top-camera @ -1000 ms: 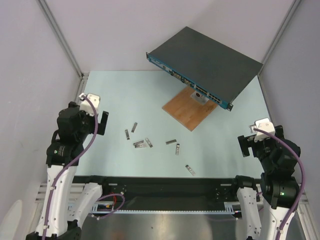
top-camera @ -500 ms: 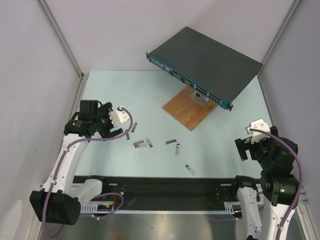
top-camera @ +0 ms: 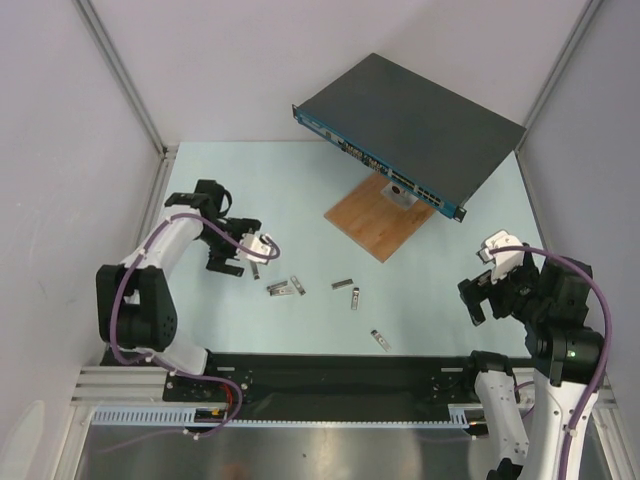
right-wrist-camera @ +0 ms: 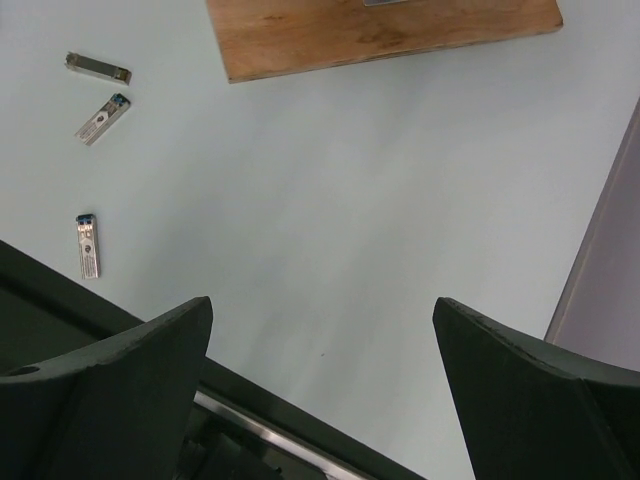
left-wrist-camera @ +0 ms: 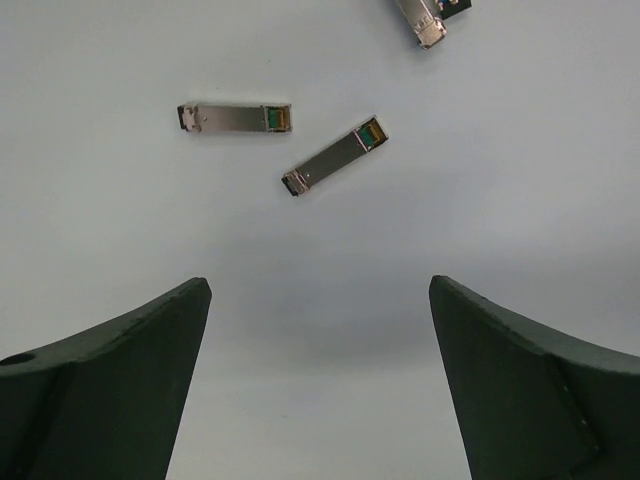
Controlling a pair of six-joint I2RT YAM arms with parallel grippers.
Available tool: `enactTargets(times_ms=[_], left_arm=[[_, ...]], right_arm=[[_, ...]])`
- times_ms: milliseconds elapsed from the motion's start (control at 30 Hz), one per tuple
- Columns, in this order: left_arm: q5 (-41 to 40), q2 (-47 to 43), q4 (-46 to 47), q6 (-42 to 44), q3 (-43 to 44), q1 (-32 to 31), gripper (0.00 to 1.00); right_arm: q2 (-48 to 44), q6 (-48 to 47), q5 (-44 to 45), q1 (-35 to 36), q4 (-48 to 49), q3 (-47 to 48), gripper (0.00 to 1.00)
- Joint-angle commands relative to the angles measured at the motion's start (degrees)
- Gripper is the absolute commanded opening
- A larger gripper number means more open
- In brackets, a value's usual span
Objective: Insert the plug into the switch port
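Observation:
The switch [top-camera: 415, 120] is a flat dark grey box raised at the back right, its blue front strip [top-camera: 385, 170] with sockets facing the table. Several small silver plugs lie on the table, among them one [top-camera: 280, 289] left of centre and one [top-camera: 379, 340] near the front. My left gripper [top-camera: 222, 254] is open and empty, low over the table's left part; in the left wrist view [left-wrist-camera: 320, 285] two plugs [left-wrist-camera: 235, 118] [left-wrist-camera: 335, 157] lie ahead of it. My right gripper [top-camera: 474, 300] is open and empty at the front right; it also shows in the right wrist view [right-wrist-camera: 322, 305].
A brown wooden board [top-camera: 380, 215] lies under the switch's front edge; it also shows in the right wrist view [right-wrist-camera: 380, 30]. The black front rail [top-camera: 330, 372] runs along the table's near edge. Grey walls close in the left, back and right sides.
My left arm has swung out from its raised, folded pose and come down over the table's left part near the plugs. My right gripper has moved slightly left and lower.

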Motion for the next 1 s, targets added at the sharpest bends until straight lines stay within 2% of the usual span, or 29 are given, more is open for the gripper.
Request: enactTargets(times_ms=[0, 33, 200, 433, 733, 900, 933, 967], left_arm=[[4.13, 1.13, -2.69, 11.26, 1.54, -0.26, 0.97], [3.61, 2.18, -1.90, 12.14, 1.27, -0.43, 0.96], [0.26, 7.02, -1.54, 14.26, 2.14, -2.80, 0.79], [-1.23, 11.77, 1.09, 15.57, 1.89, -4.82, 0.72], [-8.60, 16.42, 5.31, 18.47, 0.39, -6.50, 0.66], [-10.63, 18.10, 5.49, 18.21, 1.36, -6.67, 0.52], [-10.63, 17.84, 5.14, 18.21, 1.18, -6.67, 0.45], [-10.72, 17.58, 5.14, 18.12, 1.01, -6.76, 0.42]], right_arm=[[0.98, 0.39, -2.56, -0.19, 1.14, 2.19, 1.00], [1.25, 0.48, -2.73, -0.19, 1.40, 2.28, 1.00], [3.36, 0.92, -2.73, -0.19, 1.93, 2.98, 1.00], [4.68, 1.97, -2.82, -0.19, 2.02, 3.68, 1.00], [5.64, 2.41, -3.43, -0.19, 1.05, 6.05, 1.00], [6.26, 2.15, -5.36, -0.19, 0.09, 7.99, 1.00], [6.26, 2.41, -5.37, -0.19, 0.17, 8.25, 1.00], [6.17, 2.59, -5.54, -0.19, 0.35, 8.52, 1.00]])
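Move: The nearest plug, lying aslant, is about 9 cm below the left hand, some 2 cm back and 3 cm to its right. A second plug lies about 5 cm farther out than that plug and 3 cm to the right of it; the touching pair of plugs is about 4 cm nearer the base than the first and 6 cm to the right of it. From the right hand, the nearest plug is roughly 45 cm to the left, 10 cm ahead and 25 cm below. The left hand sinks about 8.5 cm onto the nearest plug, turning some 15 degrees clockwise and bringing its fingers closer to upright, while they close from wide open to a little under half, ending on either side of the plug's near end with no grip to be seen yet. It drifts a little to the right and then partly back on the way down, and the empty right hand, still wide open, eases slightly forward and then rises about 2.5 cm. ##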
